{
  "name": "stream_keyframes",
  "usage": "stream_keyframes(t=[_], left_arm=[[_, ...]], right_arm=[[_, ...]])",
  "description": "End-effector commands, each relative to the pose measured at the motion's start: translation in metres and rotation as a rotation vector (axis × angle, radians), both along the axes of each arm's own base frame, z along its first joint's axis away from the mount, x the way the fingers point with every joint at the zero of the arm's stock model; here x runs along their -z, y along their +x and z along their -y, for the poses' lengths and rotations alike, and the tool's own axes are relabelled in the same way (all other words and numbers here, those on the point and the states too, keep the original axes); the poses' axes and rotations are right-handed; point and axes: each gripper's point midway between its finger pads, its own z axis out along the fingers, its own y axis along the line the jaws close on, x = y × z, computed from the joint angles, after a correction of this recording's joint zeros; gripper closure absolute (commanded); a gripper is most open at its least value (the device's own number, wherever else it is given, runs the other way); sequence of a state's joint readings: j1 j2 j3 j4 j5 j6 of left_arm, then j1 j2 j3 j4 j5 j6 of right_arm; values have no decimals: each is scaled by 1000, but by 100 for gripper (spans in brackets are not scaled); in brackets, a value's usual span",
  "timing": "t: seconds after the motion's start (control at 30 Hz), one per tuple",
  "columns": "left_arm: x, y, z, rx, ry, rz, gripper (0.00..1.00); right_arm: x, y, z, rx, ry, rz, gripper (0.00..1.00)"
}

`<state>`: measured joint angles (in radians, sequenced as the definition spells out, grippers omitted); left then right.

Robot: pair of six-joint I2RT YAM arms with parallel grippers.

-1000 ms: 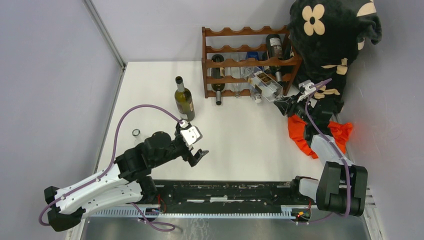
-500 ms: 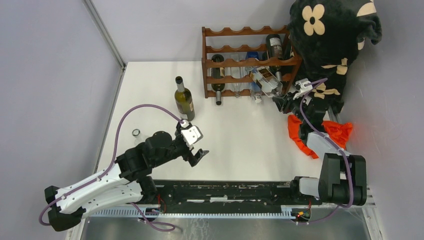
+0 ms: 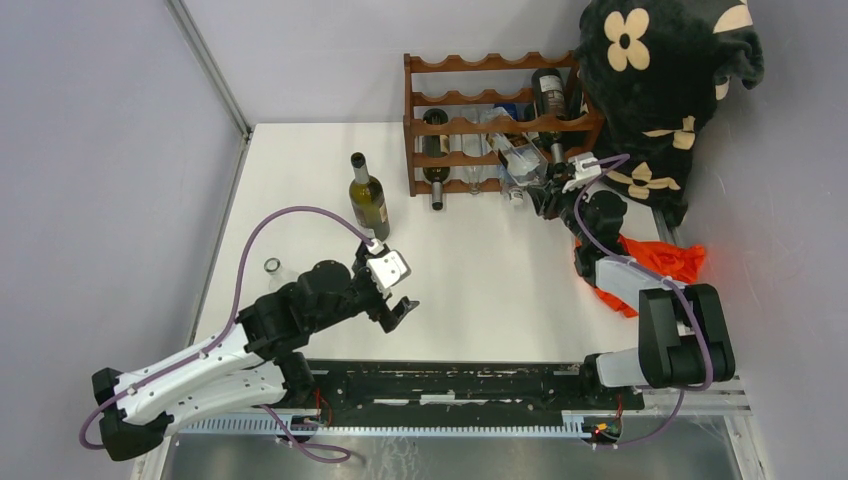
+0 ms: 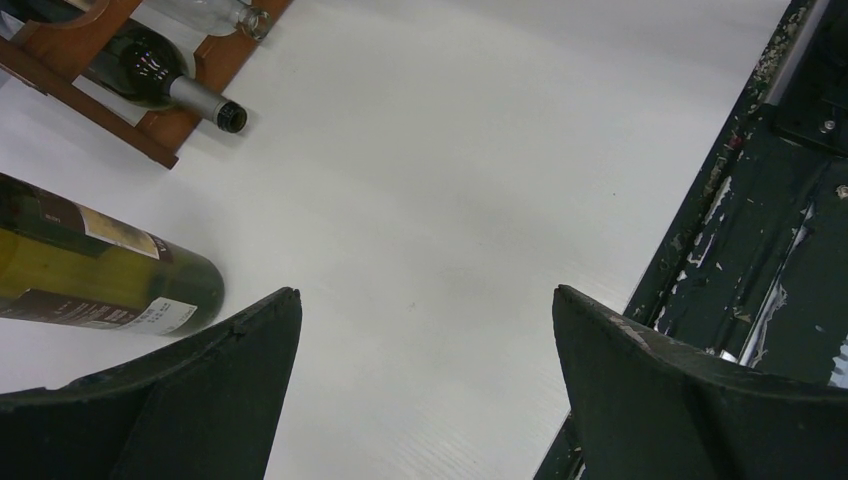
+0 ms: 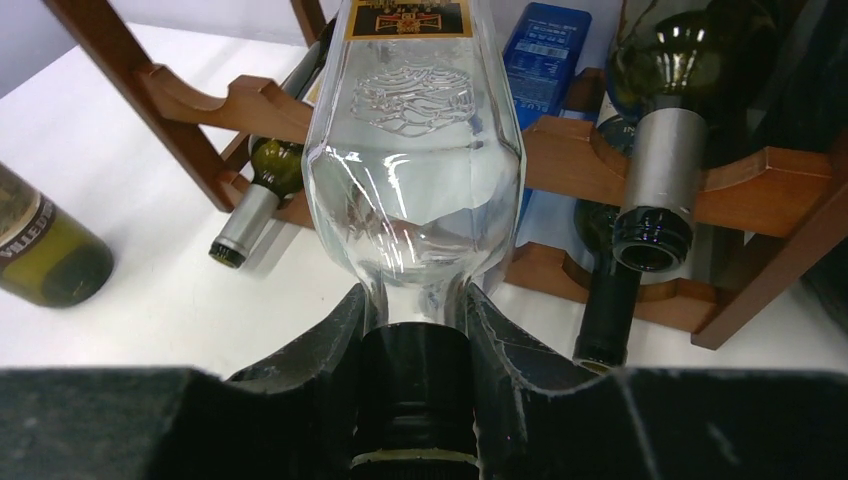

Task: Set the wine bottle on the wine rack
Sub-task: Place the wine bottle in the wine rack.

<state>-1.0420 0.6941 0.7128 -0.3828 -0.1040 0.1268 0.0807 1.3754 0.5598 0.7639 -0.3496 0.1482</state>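
Note:
The wine bottle is clear glass with a dark cap, and my right gripper is shut on its neck. It lies tilted, base first, in the right part of the reddish-brown wine rack, between the scalloped rails. From above, the bottle sits just ahead of my right gripper. My left gripper stands open over bare table, holding nothing. A green bottle stands upright just beyond it.
Dark bottles and a blue box lie in the rack. Black flowered fabric hangs right of the rack, with orange cloth below it. A clear glass bottle stands at the table's left. A black rail runs along the near edge.
My right arm has moved left and towards the rack, carrying the clear bottle deeper between the rails. The left arm has stayed put.

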Motion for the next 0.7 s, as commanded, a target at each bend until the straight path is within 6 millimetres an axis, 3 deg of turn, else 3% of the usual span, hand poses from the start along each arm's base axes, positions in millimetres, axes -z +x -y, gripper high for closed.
stream_keyframes(t=[0.0, 0.67], left_arm=[[-7, 7, 2, -23, -28, 23, 0], [-1, 12, -1, -47, 10, 33, 0]], right_arm=[[-96, 23, 8, 84, 116, 302, 100], [-100, 68, -1, 214, 229, 264, 100]])
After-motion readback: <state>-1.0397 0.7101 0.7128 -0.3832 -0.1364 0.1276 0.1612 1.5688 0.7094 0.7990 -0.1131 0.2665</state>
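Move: The clear bottle, already gripped by its capped neck in the right hand, points ahead-left into the rack. The middle of its slot, in the middle tier, is about 17 cm ahead and 7 cm left, nearly level. The rack's top front rail is 8 cm ahead, 7 cm left, 8 cm up. An upper wine bottle is 18 cm ahead, 2 cm right; the blue bottle lies 13 cm ahead, 8 cm left, 9 cm lower. From the left hand the slot is some 42 cm ahead, 30 cm right. The clear bottle, still pinched by its capped neck, is fed base-first deeper between the rack's top and middle front rails as the right hand drives forward about 5 cm, sinking only slightly. The wrist meanwhile turns some 10 degrees clockwise with a slight roll, bringing the bottle more in line with the upper wine bottle beside it; the fingers keep their hold. ##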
